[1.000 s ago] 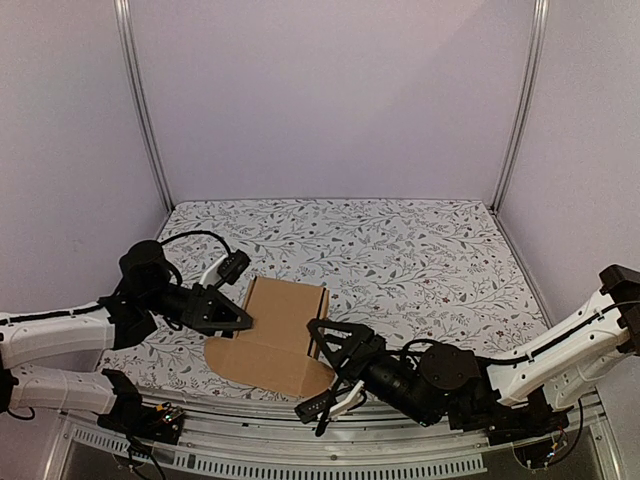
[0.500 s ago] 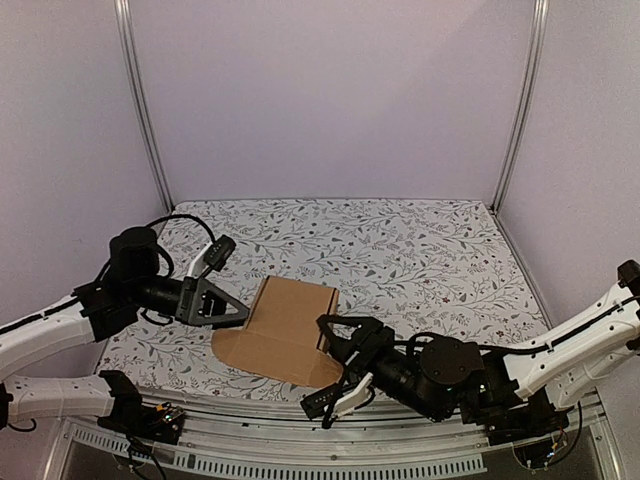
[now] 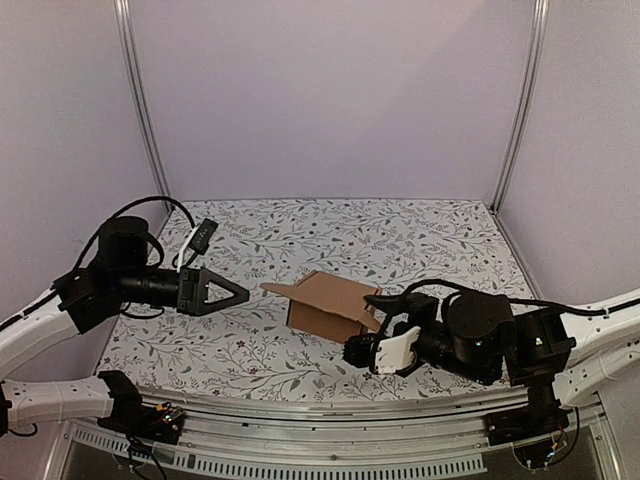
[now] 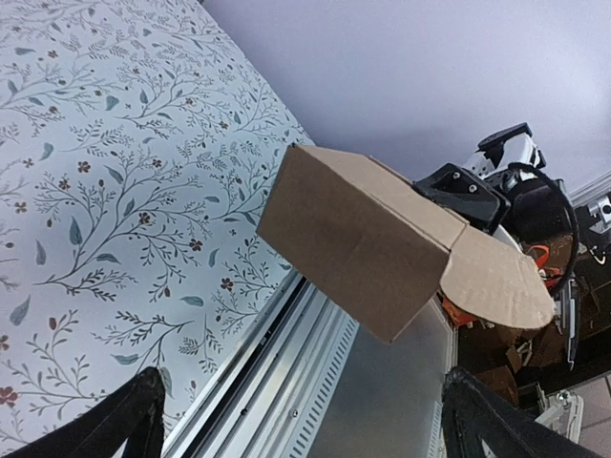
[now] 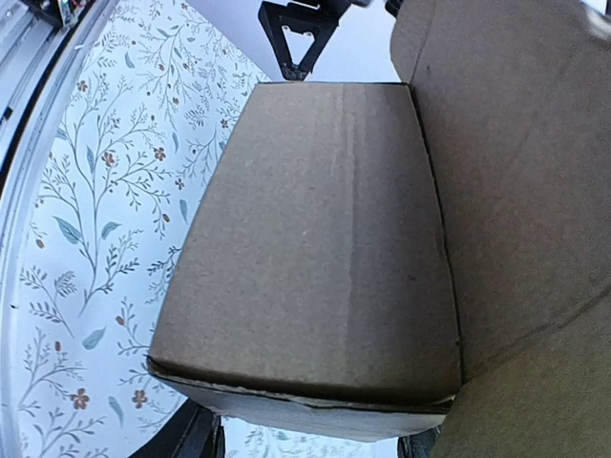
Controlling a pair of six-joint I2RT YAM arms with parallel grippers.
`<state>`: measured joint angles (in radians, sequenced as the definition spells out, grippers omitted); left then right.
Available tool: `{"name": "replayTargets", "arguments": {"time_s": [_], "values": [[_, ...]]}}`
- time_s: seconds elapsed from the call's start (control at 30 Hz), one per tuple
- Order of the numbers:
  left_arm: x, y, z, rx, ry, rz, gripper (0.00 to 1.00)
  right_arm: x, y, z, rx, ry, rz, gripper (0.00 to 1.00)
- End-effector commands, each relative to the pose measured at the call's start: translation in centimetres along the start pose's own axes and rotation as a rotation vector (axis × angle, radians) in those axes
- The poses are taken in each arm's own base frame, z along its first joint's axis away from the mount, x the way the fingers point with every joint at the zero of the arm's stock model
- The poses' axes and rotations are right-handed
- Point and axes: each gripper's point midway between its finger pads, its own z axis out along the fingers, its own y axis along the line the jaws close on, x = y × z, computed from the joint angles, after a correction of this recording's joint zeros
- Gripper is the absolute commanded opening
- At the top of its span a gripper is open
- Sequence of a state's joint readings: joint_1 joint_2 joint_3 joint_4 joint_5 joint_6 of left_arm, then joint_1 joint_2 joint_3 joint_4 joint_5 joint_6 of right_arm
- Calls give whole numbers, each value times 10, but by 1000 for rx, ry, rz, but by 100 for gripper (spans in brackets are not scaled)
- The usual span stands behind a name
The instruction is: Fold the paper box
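The paper box (image 3: 330,305) is a plain brown cardboard box held above the floral table, with one loose flap (image 3: 280,289) sticking out to the left. My right gripper (image 3: 362,325) is shut on its right end. In the right wrist view the box (image 5: 315,239) fills the space between the fingers (image 5: 191,434), and a flap (image 5: 520,143) rises on the right. My left gripper (image 3: 235,293) is open and empty, left of the box and apart from it. Seen from the left wrist, the box (image 4: 363,239) and its rounded flap (image 4: 496,281) hang beyond the open gripper (image 4: 305,429).
The floral table cover (image 3: 440,250) stretches back to plain lilac walls with metal corner posts (image 3: 145,110). A slotted metal rail (image 3: 330,440) runs along the near edge by the arm bases. The left arm's cable (image 3: 150,205) loops above its wrist.
The right gripper carried the box to the right, turning it in the air. The left gripper opened wide and drew back to the left, away from the box.
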<state>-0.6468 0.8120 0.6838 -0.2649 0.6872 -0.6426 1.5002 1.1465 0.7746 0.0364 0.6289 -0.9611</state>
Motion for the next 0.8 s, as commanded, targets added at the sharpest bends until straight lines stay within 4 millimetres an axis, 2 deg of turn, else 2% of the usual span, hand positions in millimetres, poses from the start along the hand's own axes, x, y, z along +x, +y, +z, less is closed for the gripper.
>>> {"name": "replayTargets", "arguments": {"time_s": [0.0, 0.23, 0.4, 0.6, 0.77], "values": [[-14, -2, -10, -53, -59, 74, 100, 17, 22, -9, -196, 2, 296, 54], [-17, -27, -8, -27, -49, 196, 100, 32, 39, -8, -333, -5, 542, 53], [-15, -30, 3, -95, -2, 291, 100, 29, 62, -7, -483, -42, 694, 53], [5, -29, 28, -186, 126, 430, 100, 25, 80, -6, -639, -83, 852, 53], [27, -19, 45, -236, 236, 498, 100, 15, 90, -10, -741, -133, 913, 51]]}}
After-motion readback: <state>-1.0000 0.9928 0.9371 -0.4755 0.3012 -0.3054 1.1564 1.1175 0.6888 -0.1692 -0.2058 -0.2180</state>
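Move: The paper box is already clamped by its end in my right hand, its middle about 6 cm left, 4 cm ahead and 2 cm below that hand. Its open lid flap lies on the upper side, roughly 7 cm left and 3 cm ahead of my right hand, 2 cm higher. My left hand holds nothing; from it the box's middle is some 16 cm to the right, 2 cm back and 2 cm below. I keep my right hand's grip on the box end and lower it about 8 cm, swinging forward and right a little before easing back, while the wrist tips nearly 60 degrees so my fingers finish pointing left and down. My open left hand lifts about 4 cm, then comes back down while shifting some 5 cm right and slightly back, tilting with fingers wide and touching nothing. ##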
